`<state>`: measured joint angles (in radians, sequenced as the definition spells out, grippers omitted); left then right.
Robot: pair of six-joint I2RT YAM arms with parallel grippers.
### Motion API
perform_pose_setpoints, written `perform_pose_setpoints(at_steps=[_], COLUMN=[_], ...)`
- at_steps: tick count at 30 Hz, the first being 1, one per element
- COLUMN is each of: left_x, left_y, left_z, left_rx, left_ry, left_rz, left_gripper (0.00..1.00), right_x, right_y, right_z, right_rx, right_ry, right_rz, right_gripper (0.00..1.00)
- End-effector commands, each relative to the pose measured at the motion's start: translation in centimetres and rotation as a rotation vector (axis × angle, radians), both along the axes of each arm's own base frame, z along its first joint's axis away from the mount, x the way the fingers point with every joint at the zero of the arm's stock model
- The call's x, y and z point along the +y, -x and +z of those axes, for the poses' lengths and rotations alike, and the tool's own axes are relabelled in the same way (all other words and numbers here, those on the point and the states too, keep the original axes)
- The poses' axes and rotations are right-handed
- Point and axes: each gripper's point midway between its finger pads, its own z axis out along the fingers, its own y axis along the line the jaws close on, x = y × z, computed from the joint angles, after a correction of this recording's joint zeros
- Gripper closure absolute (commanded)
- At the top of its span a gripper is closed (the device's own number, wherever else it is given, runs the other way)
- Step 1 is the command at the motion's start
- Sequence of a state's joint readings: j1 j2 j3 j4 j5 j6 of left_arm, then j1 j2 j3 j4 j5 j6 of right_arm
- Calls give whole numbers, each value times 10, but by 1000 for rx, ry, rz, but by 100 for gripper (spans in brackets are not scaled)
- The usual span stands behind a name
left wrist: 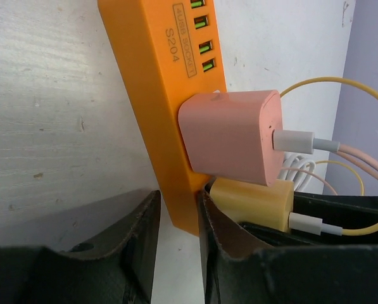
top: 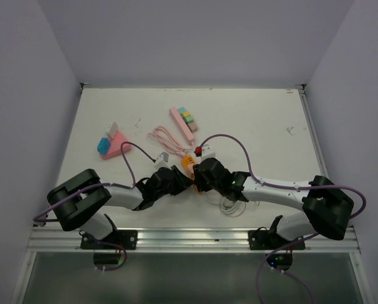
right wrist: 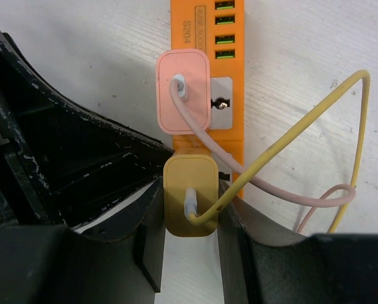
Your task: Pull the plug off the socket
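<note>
The socket is an orange power strip (top: 187,162) (left wrist: 157,76) (right wrist: 226,69) lying mid-table. Two plugs sit in it, a pink plug (left wrist: 230,136) (right wrist: 183,92) and below it a yellow plug (left wrist: 252,202) (right wrist: 190,202) with a yellow cable (right wrist: 302,120). My left gripper (left wrist: 179,206) (top: 179,177) is at the strip's near end, both fingers coming in at its left long side. From the other side, my right gripper (right wrist: 190,185) (top: 198,174) is shut on the yellow plug, its fingers (right wrist: 147,215) pressed against both flanks. The plug's base still meets the strip.
A coiled pink cable (top: 166,136) lies behind the strip, next to a pink bar with coloured blocks (top: 183,120). A pink and blue piece (top: 109,144) sits at the left. White cable loops (top: 230,206) lie under the right arm. Walls close three sides.
</note>
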<state>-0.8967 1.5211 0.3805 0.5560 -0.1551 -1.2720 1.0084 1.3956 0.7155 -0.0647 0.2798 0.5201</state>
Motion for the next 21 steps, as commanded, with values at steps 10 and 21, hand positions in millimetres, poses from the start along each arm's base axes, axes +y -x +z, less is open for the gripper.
perform_pose_setpoints(at_steps=[10,21], left_x=[35,38], left_y=[19,20], left_z=[-57,-58], left_rx=[164,167], left_ry=[-283,-297], left_rz=[46,53], left_gripper=[69,69], right_x=[37,-12], right_y=[-6,-5], right_z=[73,118], right_rx=[-91,-158], right_ry=[-159,-56], right_rz=[35,-34], right_gripper=[100,100])
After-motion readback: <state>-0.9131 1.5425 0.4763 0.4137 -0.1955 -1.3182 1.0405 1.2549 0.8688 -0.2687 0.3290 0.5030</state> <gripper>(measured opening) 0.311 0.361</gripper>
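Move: The yellow plug is already in the right fingers and in the socket strip, whose middle lies some 6 cm ahead, 3 cm left and 3 cm below; the pink plug stands about 4 cm ahead and 2 cm left of the right hand, 1 cm lower. The pink cord lies roughly 16 cm ahead, 8 cm left and 5 cm down. From the left hand, already on the strip's near end, the yellow plug is about 1 cm ahead, 1 cm right and 3 cm above. The yellow plug is drawn up out of the socket strip by the right hand, which keeps its pinch and goes almost straight up about 8 cm, creeping through the first centimetre and then quickening. The left fingers keep holding the strip's near end down by the table, easing only about 1 cm forward and to the right. ##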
